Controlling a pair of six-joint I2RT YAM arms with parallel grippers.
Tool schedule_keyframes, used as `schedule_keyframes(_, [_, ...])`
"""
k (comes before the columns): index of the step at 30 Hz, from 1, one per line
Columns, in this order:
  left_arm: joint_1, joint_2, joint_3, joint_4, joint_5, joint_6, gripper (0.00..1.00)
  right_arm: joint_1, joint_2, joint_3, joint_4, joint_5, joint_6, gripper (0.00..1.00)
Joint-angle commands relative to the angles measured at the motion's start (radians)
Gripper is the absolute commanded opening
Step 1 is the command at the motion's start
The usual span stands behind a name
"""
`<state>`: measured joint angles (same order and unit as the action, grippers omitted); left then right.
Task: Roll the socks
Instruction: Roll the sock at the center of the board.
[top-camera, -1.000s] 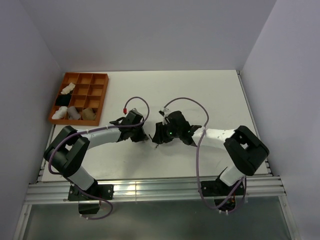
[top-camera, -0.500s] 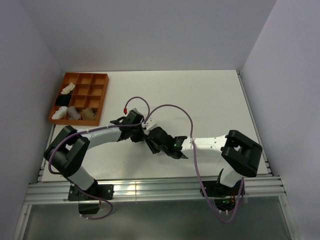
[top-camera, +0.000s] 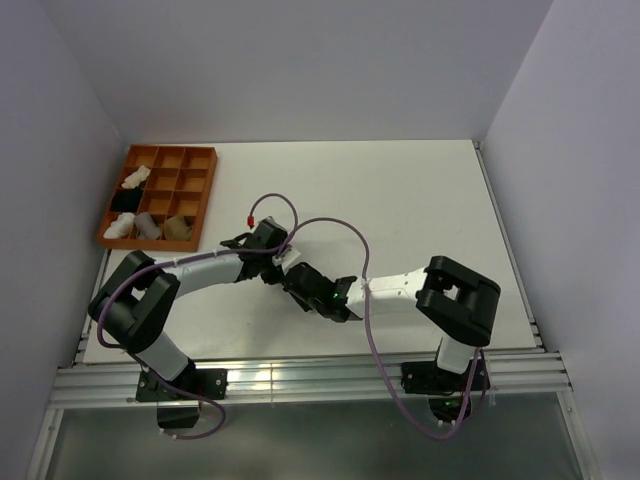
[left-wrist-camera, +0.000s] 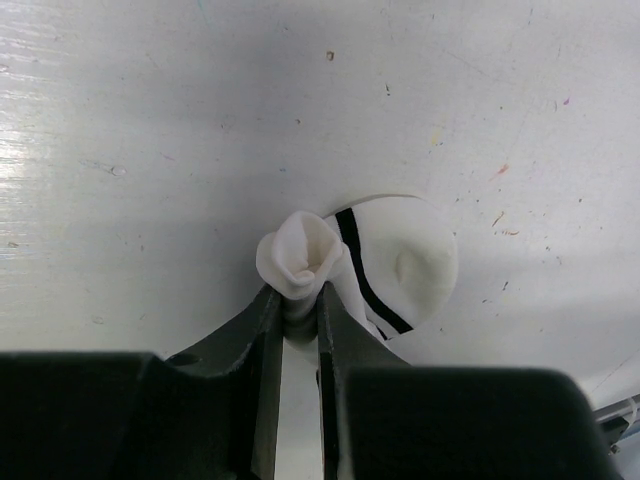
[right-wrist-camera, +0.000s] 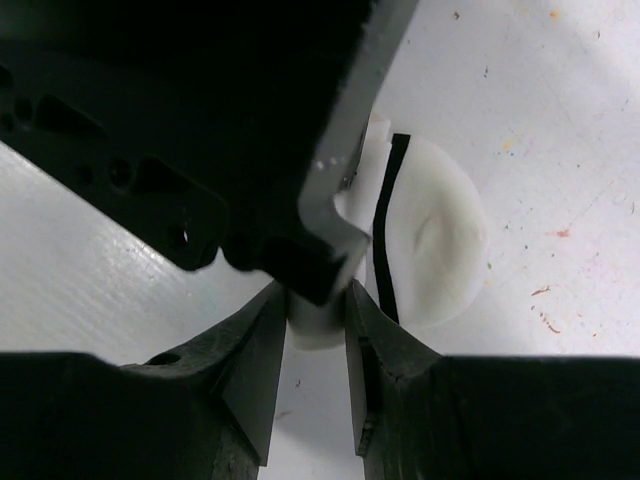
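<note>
A short white sock with a dark stripe lies partly rolled on the white table. My left gripper is shut on the rolled end of it. In the right wrist view the same sock shows its stripe. My right gripper is closing on a white fold of the sock, directly under the left gripper's dark fingers. From above, both grippers meet at mid-table, left gripper and right gripper, and hide the sock.
An orange compartment tray stands at the back left. It holds white bundles, a black bundle, a grey bundle and a tan one. The right arm stretches leftward along the near side.
The right arm swung left and lower, bringing its gripper up against the left gripper, and its jaws have narrowed onto the sock. The left gripper has kept still, holding the sock.
</note>
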<state>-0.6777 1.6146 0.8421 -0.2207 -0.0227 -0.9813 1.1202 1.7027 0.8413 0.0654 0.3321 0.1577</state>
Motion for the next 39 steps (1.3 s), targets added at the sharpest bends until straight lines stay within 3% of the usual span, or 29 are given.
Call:
schedule_keyframes(1, [-0.010,0.019,0.009,-0.060,0.001,0.024,0.09,0.021,0.061,0.050,-0.018,0.028,-0.026,0.36])
schedule_keyframes(4, [-0.008,0.005,0.002,-0.054,0.006,0.016,0.13,0.024,0.098,0.067,-0.048,0.059,-0.017,0.28])
schedule_keyframes(9, [-0.008,-0.035,-0.009,-0.060,-0.002,0.012,0.34,0.023,0.092,0.059,-0.058,0.068,0.000,0.00])
schedule_keyframes(14, [0.003,-0.099,-0.001,-0.100,-0.031,0.013,0.53,0.023,0.041,0.045,-0.081,0.010,0.006,0.00])
schedule_keyframes(19, [0.047,-0.165,-0.015,-0.131,-0.048,0.020,0.60,0.010,0.011,0.033,-0.085,-0.068,0.020,0.00])
schedule_keyframes(25, [0.130,-0.284,-0.089,-0.115,-0.082,0.003,0.72,-0.082,-0.028,-0.004,-0.040,-0.327,0.072,0.00])
schedule_keyframes(31, [0.148,-0.421,-0.190,-0.046,-0.068,-0.001,0.74,-0.302,-0.003,-0.031,0.063,-0.838,0.189,0.00])
schedule_keyframes(34, [0.148,-0.453,-0.233,0.017,-0.031,0.019,0.72,-0.413,0.073,-0.048,0.192,-1.081,0.299,0.00])
schedule_keyframes(39, [0.136,-0.457,-0.279,0.075,0.007,0.020,0.70,-0.523,0.254,-0.090,0.529,-1.327,0.587,0.00])
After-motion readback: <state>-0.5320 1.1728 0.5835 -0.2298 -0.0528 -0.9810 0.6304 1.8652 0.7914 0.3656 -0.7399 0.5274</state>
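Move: The white sock's rolled part is already pinched in the left gripper, its middle about 1 cm back and 1 cm right of that hand and roughly 1 cm lower. From the right hand, whose part-open fingers straddle the near end, the same middle lies some 2 cm ahead, 2 cm left and 1 cm down. The flat part with the black stripe spreads out about 1 cm ahead and 5 cm right of the left hand, 2 cm below. Shut the right fingers on the near end of the roll first, then open the left gripper wide and draw it off to the left, about 7 cm, rising some 4 cm away from the sock. Keep the right pinch nearly in place while its wrist swings roughly 55 degrees, until the fingers point left and down instead of forward-left. ##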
